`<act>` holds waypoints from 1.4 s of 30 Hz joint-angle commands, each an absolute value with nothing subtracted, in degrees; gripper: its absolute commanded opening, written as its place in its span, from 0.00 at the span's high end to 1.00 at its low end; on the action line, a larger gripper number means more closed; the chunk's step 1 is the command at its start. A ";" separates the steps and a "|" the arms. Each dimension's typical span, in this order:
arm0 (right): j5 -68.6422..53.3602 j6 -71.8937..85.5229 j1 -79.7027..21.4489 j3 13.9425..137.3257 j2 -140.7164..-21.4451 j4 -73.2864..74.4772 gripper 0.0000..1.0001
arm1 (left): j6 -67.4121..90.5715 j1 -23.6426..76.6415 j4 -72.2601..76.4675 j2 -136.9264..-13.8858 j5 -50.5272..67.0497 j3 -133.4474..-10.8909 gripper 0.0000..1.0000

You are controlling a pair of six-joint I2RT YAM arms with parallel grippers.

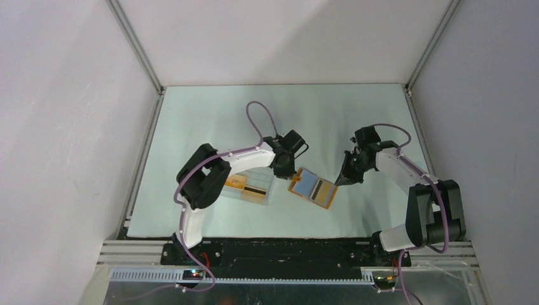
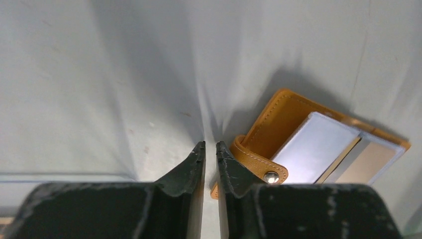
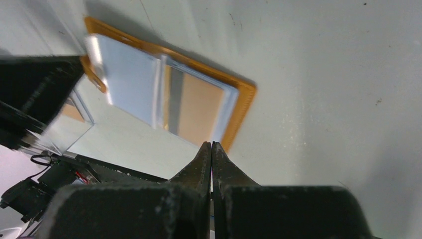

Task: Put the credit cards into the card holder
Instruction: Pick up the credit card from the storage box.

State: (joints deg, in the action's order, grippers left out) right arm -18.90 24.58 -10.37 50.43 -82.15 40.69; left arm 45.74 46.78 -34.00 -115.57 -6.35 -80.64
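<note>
The card holder [image 1: 309, 185] lies open on the table, orange-tan with blue-grey pockets. A golden card with a dark stripe [image 3: 193, 107] sits in its right-hand pocket; it also shows in the top view [image 1: 325, 192]. Another golden-orange card with a dark stripe [image 1: 245, 188] lies in the clear box [image 1: 262, 197]. My left gripper [image 2: 210, 145] is almost shut, with a narrow empty gap, its right finger against the holder's snap strap [image 2: 259, 164]. My right gripper [image 3: 211, 145] is shut and empty, its tip at the holder's right edge.
The clear plastic box lies just left of the holder, under my left forearm; its corner shows in the right wrist view [image 3: 69, 130]. White walls with metal frame posts [image 1: 136, 44] close the table on three sides.
</note>
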 commanded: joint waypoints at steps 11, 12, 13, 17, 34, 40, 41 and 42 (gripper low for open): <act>-22.25 24.93 -10.38 54.60 -79.95 41.68 0.98 | 49.88 54.26 -35.14 -106.81 -4.73 -77.33 0.73; -22.50 25.02 -10.51 54.74 -79.79 41.67 0.94 | 49.59 53.55 -35.13 -106.05 -5.07 -77.60 0.69; -22.55 25.08 -11.00 54.88 -79.54 41.95 0.92 | 48.78 53.06 -35.10 -104.32 -5.55 -77.96 0.68; -22.96 25.73 -12.92 55.76 -79.07 42.16 0.85 | 45.84 50.19 -35.01 -97.71 -5.69 -77.74 0.56; -30.06 38.85 -32.00 65.29 -91.40 30.47 0.58 | 34.44 28.76 -40.06 -71.34 -0.49 -52.63 0.42; -32.56 42.94 -35.70 67.29 -97.29 25.41 0.55 | 32.65 28.13 -39.95 -77.36 1.93 -51.92 0.41; -33.14 43.22 -36.02 67.53 -98.72 24.46 0.54 | 32.16 28.08 -39.93 -79.30 2.15 -52.31 0.41; -33.91 43.72 -36.11 68.19 -99.46 24.05 0.54 | 31.90 28.11 -39.84 -80.17 2.26 -52.52 0.41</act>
State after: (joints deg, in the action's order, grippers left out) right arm -30.74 40.12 -35.24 65.17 -96.38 28.69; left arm 35.09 28.40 -40.40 -76.77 0.19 -51.00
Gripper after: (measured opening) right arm 0.452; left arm 0.591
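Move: Just above the table at the holder's strap end, the left hand has the striped credit card about 12 cm to its left and 5 cm back. The VIP card is some 18 cm left and 1 cm back, both in the storage box; the card holder's middle lies 6 cm right and 3 cm back. From the right hand the striped card is about 26 cm left, 2 cm back and 5 cm below, with the holder's middle 8 cm left, 1 cm back. Drawing back about 7 cm and a little right, the left hand's nearly shut fingers push the holder's strap end towards the base. They then leave it, rising steeply while opening, and arc left some 20 cm and down over the storage box. The right hand unhurriedly lifts a little, then sweeps about 18 cm left past the holder towards the box, opening about halfway and rolling its left side up. ##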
